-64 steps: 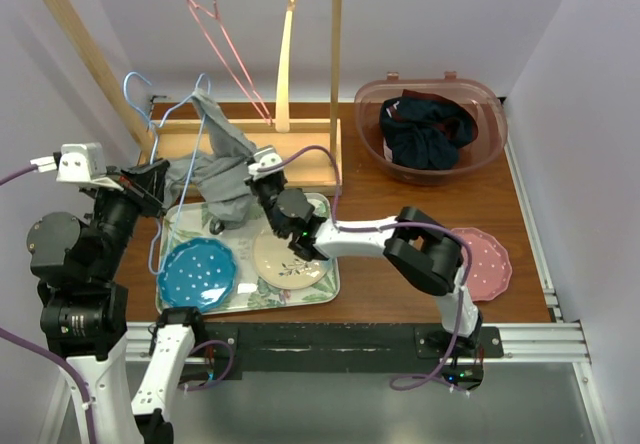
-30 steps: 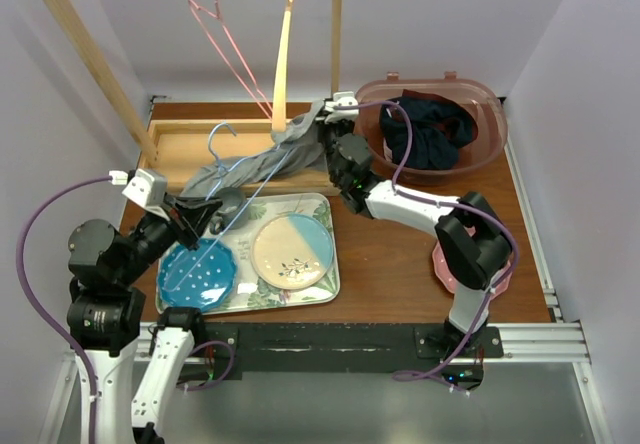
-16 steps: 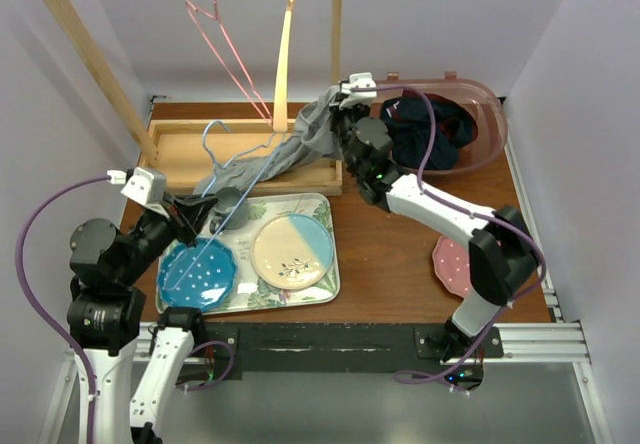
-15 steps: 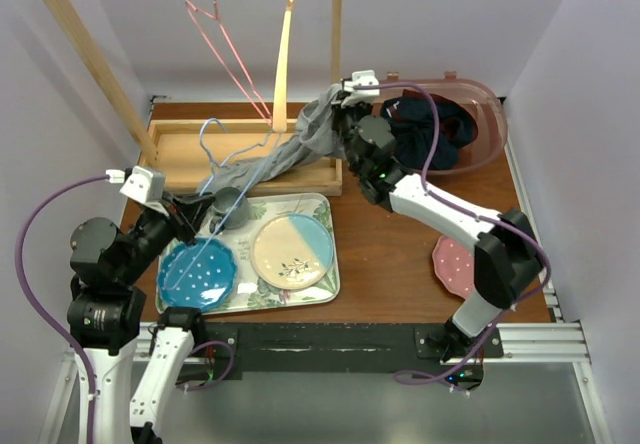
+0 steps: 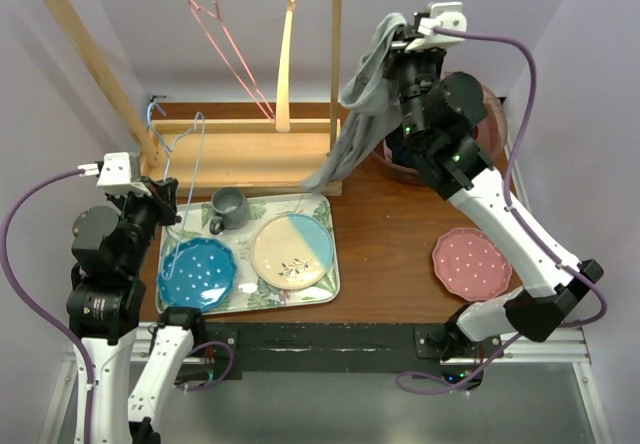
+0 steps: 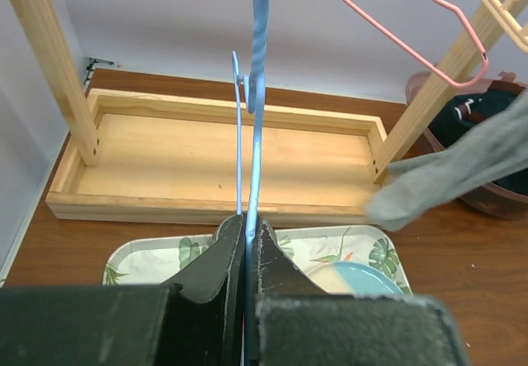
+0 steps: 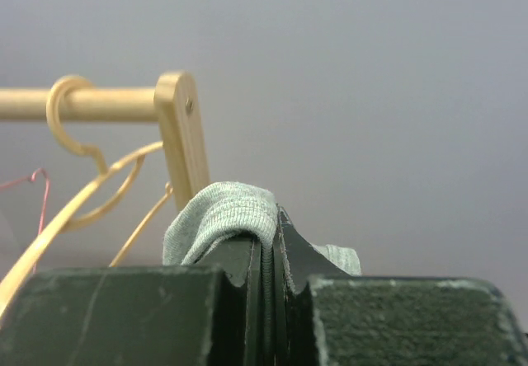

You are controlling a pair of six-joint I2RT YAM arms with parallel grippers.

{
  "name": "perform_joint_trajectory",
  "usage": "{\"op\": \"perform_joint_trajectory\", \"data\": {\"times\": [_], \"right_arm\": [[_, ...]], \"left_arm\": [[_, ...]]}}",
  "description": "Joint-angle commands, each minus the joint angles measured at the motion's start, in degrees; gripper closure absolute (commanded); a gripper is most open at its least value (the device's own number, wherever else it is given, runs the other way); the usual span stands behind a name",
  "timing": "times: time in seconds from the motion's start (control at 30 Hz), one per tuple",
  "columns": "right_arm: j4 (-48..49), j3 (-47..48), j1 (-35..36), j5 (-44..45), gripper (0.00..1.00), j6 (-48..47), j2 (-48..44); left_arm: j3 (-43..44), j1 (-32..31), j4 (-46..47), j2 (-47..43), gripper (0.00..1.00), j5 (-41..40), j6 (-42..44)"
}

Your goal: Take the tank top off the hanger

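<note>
The grey tank top hangs free from my right gripper, which is raised high beside the rack's right post. Its lower end dangles near the corner of the rack's base. In the right wrist view the ribbed grey tank top is folded over and pinched in my right gripper. The blue wire hanger stands bare and upright at the left, with my left gripper shut on its lower wire. In the left wrist view the hanger rises from my left gripper; the tank top shows at right.
A wooden rack carries a pink wire hanger and a pale wooden hanger. A leaf-patterned tray holds a blue plate, a cream and blue plate and a grey mug. A pink plate and a basket of dark clothes sit at right.
My right arm has swung up and to the right, pulling the tank top off the blue hanger. My left gripper has lowered the hanger a little at the left, where it stands upright and bare.
</note>
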Motion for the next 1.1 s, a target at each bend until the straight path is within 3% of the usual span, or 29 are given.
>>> {"op": "perform_joint_trajectory", "data": {"times": [0.0,0.23,0.5,0.6,0.7,0.83,0.87,0.97,1.07], "right_arm": [[-1.96,7.12,-2.36,-0.55,1.00,-6.57,0.72],[-3.37,18.37,-10.63,-3.01,1.00,-7.98,7.92],[-7.68,45.52,-20.29,-6.61,1.00,-7.10,24.43],[0.40,43.96,-22.76,-8.81,1.00,-7.90,26.64],[0.77,45.19,-24.17,-9.78,1.00,-6.23,29.11],[-3.28,33.45,-24.26,-6.97,1.00,2.70,23.79],[-1.97,23.40,-24.26,-7.32,1.00,4.31,21.84],[-0.29,5.28,-24.26,-5.66,1.00,10.73,16.12],[-2.13,-6.82,-24.17,-3.12,1.00,16.26,15.31]], "left_arm": [[0.15,-0.16,4.19,-0.25,1.00,-4.41,-0.17],[1.90,-0.16,4.19,-0.07,1.00,-2.75,0.44],[3.58,-0.16,3.31,-0.16,1.00,-4.33,1.15],[4.28,-0.16,3.49,-0.25,1.00,-4.07,0.88],[5.60,-0.16,2.88,0.02,1.00,-3.72,1.14],[6.31,-0.16,2.26,-0.07,1.00,-4.68,1.50],[6.13,-0.16,2.44,-0.07,1.00,-4.77,1.50],[4.73,-0.16,3.14,-0.33,1.00,-5.12,1.41],[2.71,-0.15,3.67,-0.42,1.00,-5.21,0.71]]}}
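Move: My right hand already pinches the grey tank top high in the air; the bin it is bound for lies about 13 cm ahead, 12 cm to the right and some 50 cm below. The rack's right post stands roughly 10 cm to the left and 4 cm ahead of that hand; the wooden hanger hangs about 17 cm to the left and 2 cm ahead. From my left hand, holding the blue hanger, the bin is some 28 cm ahead and 50 cm right, far lower. With my right fingers still shut on the tank top, I swing it forward and to the right, about 15 cm out, climbing some 8 cm away from the rack until over the bin, turning the wrist roughly 20 degrees clockwise; then I drop the hand quickly, about 18 cm towards the bin, tipping the fingers down. My left hand keeps its grip on the blue hanger and lifts it slightly. ##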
